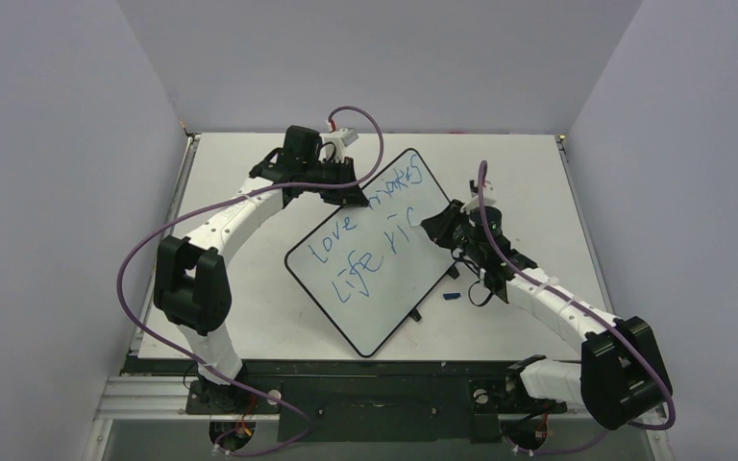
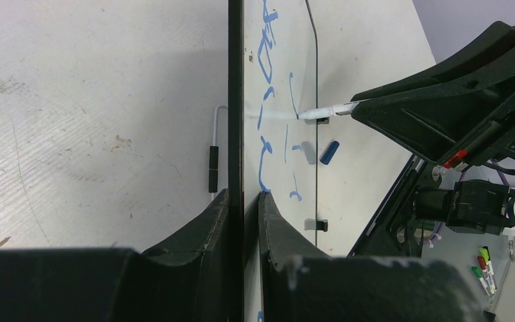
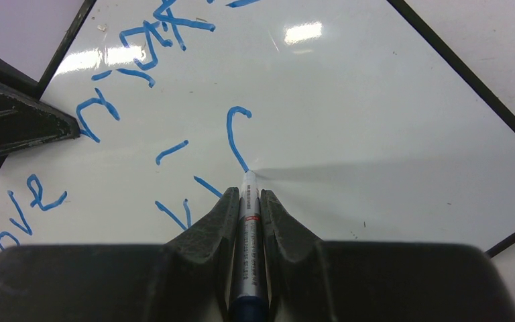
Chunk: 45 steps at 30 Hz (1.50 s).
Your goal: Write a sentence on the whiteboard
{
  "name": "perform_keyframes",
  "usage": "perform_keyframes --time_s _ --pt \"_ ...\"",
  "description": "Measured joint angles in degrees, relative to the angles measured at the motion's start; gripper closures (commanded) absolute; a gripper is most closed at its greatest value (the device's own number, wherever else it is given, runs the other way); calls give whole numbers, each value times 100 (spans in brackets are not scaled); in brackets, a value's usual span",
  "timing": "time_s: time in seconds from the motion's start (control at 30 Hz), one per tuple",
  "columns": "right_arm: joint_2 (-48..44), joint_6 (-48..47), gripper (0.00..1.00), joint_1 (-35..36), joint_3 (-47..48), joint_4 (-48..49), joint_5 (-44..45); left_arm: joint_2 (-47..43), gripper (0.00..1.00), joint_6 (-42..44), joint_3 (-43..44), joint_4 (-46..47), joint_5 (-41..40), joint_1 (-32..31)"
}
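The whiteboard (image 1: 394, 288) is held tilted over the table, turned like a diamond. The sentence (image 1: 332, 240) runs over it in blue, in two slanted lines: "love makes" and "life ric". My left gripper (image 2: 243, 194) is shut on the whiteboard's black rim at its far edge, one finger on each face. My right gripper (image 3: 248, 193) is shut on a grey marker (image 3: 247, 221). The marker's tip touches the board at the foot of the letter "c" (image 3: 231, 127). From above, the right gripper (image 1: 439, 229) hangs over the board's right side and the left gripper (image 1: 351, 195) over its top.
A blue marker cap (image 1: 451, 296) lies on the table (image 1: 250, 317) just right of the board, also seen as the cap (image 2: 329, 151) in the left wrist view. A small black board foot (image 1: 416, 315) sticks out near the front corner. Grey walls close in three sides.
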Motion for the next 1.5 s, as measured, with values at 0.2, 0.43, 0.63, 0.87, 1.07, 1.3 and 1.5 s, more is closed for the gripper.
perform_keyframes --time_s 0.2,0.43,0.63,0.87,1.07,1.3,1.5 --pt "-44 -31 100 -17 -44 -46 2 0 100 2 0 2 0 0" --pt "-46 -83 100 -144 -33 -162 2 0 100 2 0 2 -2 0" --pt "9 -190 100 -251 96 -343 11 0 100 2 0 11 2 -2" --pt "138 -212 100 -345 291 -428 44 0 100 2 0 15 9 -4" --pt "114 -256 100 -345 345 -509 55 0 100 2 0 33 13 -13" --pt "-221 -319 100 -345 369 -533 59 0 100 2 0 35 13 -13" --pt "-184 -319 100 -345 699 -505 66 0 100 2 0 35 13 -13"
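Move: My right hand holds the marker with its tip already on the whiteboard, at the foot of a half-drawn "c", about 3 cm ahead, 3 cm left and 2 cm below my finger pads. The "i" is some 3 cm left of that tip and level with it; the middle of "makes" is roughly 8 cm farther out, 4 cm left and a little higher. From my left hand, the "c" foot lies about 10 cm right, 2 cm back and 5 cm lower. I round off the bottom of the "c" with my right hand, sweeping the marker tip about 2 cm right over the board and curling some 2 cm forward, then lift it off, rising about 5 cm and easing slightly forward. My right fingers keep their grip on the marker as the hand tips up about 5 degrees; my left hand stays still, holding the board by its upper edge. ##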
